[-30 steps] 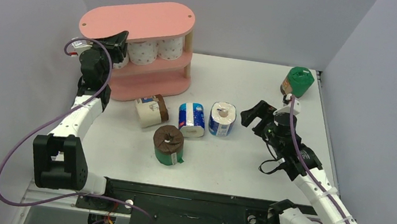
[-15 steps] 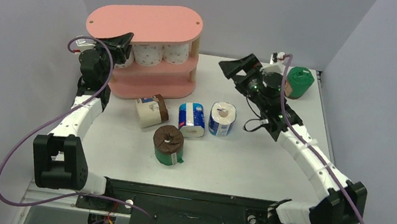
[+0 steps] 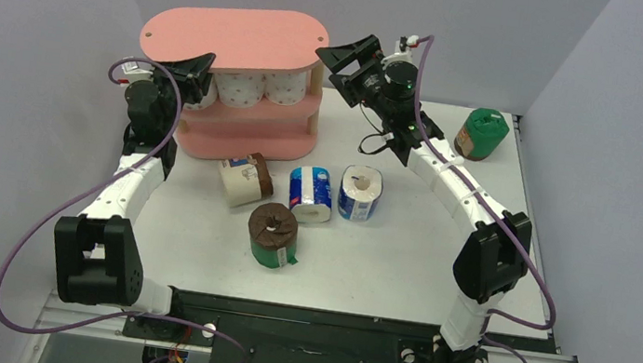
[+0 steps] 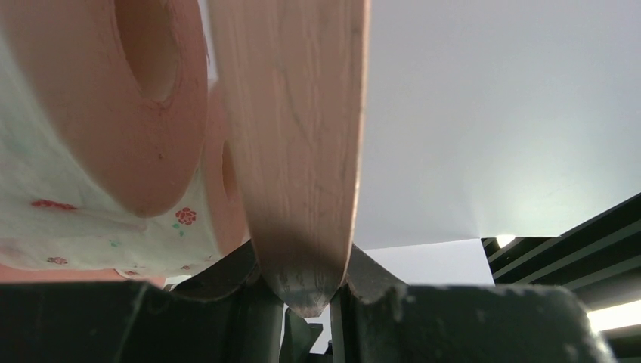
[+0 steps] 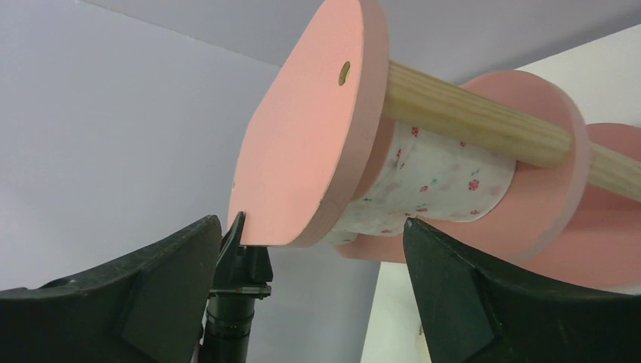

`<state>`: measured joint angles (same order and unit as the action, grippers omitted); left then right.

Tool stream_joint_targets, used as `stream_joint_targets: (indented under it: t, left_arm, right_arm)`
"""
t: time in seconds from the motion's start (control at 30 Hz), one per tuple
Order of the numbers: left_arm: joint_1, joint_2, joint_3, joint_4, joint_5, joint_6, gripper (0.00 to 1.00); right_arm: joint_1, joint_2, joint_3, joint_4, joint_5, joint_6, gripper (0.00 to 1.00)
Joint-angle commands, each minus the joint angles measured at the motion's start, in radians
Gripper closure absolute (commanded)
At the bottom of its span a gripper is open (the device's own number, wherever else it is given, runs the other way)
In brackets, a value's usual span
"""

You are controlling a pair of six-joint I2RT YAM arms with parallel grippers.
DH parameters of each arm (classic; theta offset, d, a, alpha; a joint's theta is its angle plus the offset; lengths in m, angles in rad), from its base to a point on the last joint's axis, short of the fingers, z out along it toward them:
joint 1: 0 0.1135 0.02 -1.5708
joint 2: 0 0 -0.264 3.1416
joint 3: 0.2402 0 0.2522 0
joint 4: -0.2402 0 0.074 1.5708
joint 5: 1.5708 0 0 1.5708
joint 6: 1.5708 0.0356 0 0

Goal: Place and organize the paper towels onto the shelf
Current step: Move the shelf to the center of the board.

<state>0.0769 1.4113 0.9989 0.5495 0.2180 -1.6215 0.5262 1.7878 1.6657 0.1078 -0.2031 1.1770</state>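
Observation:
The pink shelf [image 3: 234, 36] stands at the back left, with white pink-dotted paper towels [image 3: 241, 86] on its middle tier. My left gripper [image 3: 200, 65] is shut on the left end of the top board [image 4: 302, 136], and a dotted roll [image 4: 98, 113] sits close beside it. My right gripper [image 3: 339, 57] hangs open just off the shelf's right end. Its fingers frame the top board [image 5: 310, 128], a dotted roll [image 5: 431, 181] and a wooden post [image 5: 476, 121], and nothing is held. A beige-brown roll [image 3: 243, 179], two blue-and-white rolls [image 3: 310, 194] [image 3: 359, 192] and a brown-green roll [image 3: 272, 233] lie on the table.
A green-wrapped roll [image 3: 481, 133] stands at the far right of the table, behind the right arm. Grey walls close in the back and both sides. The right arm stretches across the table's right half, passing right of and behind the upright blue-and-white roll.
The right arm swung from the table's right side up to the shelf's right end. The shelf shifted rightward in the left gripper's hold, then stayed put.

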Motion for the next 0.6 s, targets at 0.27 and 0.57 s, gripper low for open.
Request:
stream_joint_targets:
  t: [0.27, 0.57]
  left_arm:
    - [-0.012, 0.044, 0.048, 0.06, 0.112, -0.072, 1.0]
    - [-0.012, 0.044, 0.055, 0.035, 0.112, -0.044, 1.0]
  right_arm:
    - [0.019, 0.155, 0.268, -0.044, -0.049, 0.094, 0.27]
    - [0.028, 0.223, 0.341, -0.097, -0.051, 0.115, 0.37]
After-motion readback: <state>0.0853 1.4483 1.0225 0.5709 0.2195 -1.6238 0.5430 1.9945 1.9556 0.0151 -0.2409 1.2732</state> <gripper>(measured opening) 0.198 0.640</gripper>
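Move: The right hand, open, has the right end of the shelf's top board roughly 3 cm to its left and 4 cm ahead, about level with it. Just beneath that board a white roll stands about 9 cm left, 3 cm ahead and 8 cm down; on the table the lying blue roll is straight below, 9 cm back and 32 cm down. The left hand already pinches the board's front edge; that right end lies some 23 cm to its right, 6 cm ahead, level. Left and forward, slowing over about 5 cm, the right hand brings its fingers around the right end of the shelf's top board, one above and one below, closing them partway while the wrist turns only some 5 degrees; a grip can't be seen yet. The left hand keeps its pinch on the front edge and eases the board forward about 1 cm. ##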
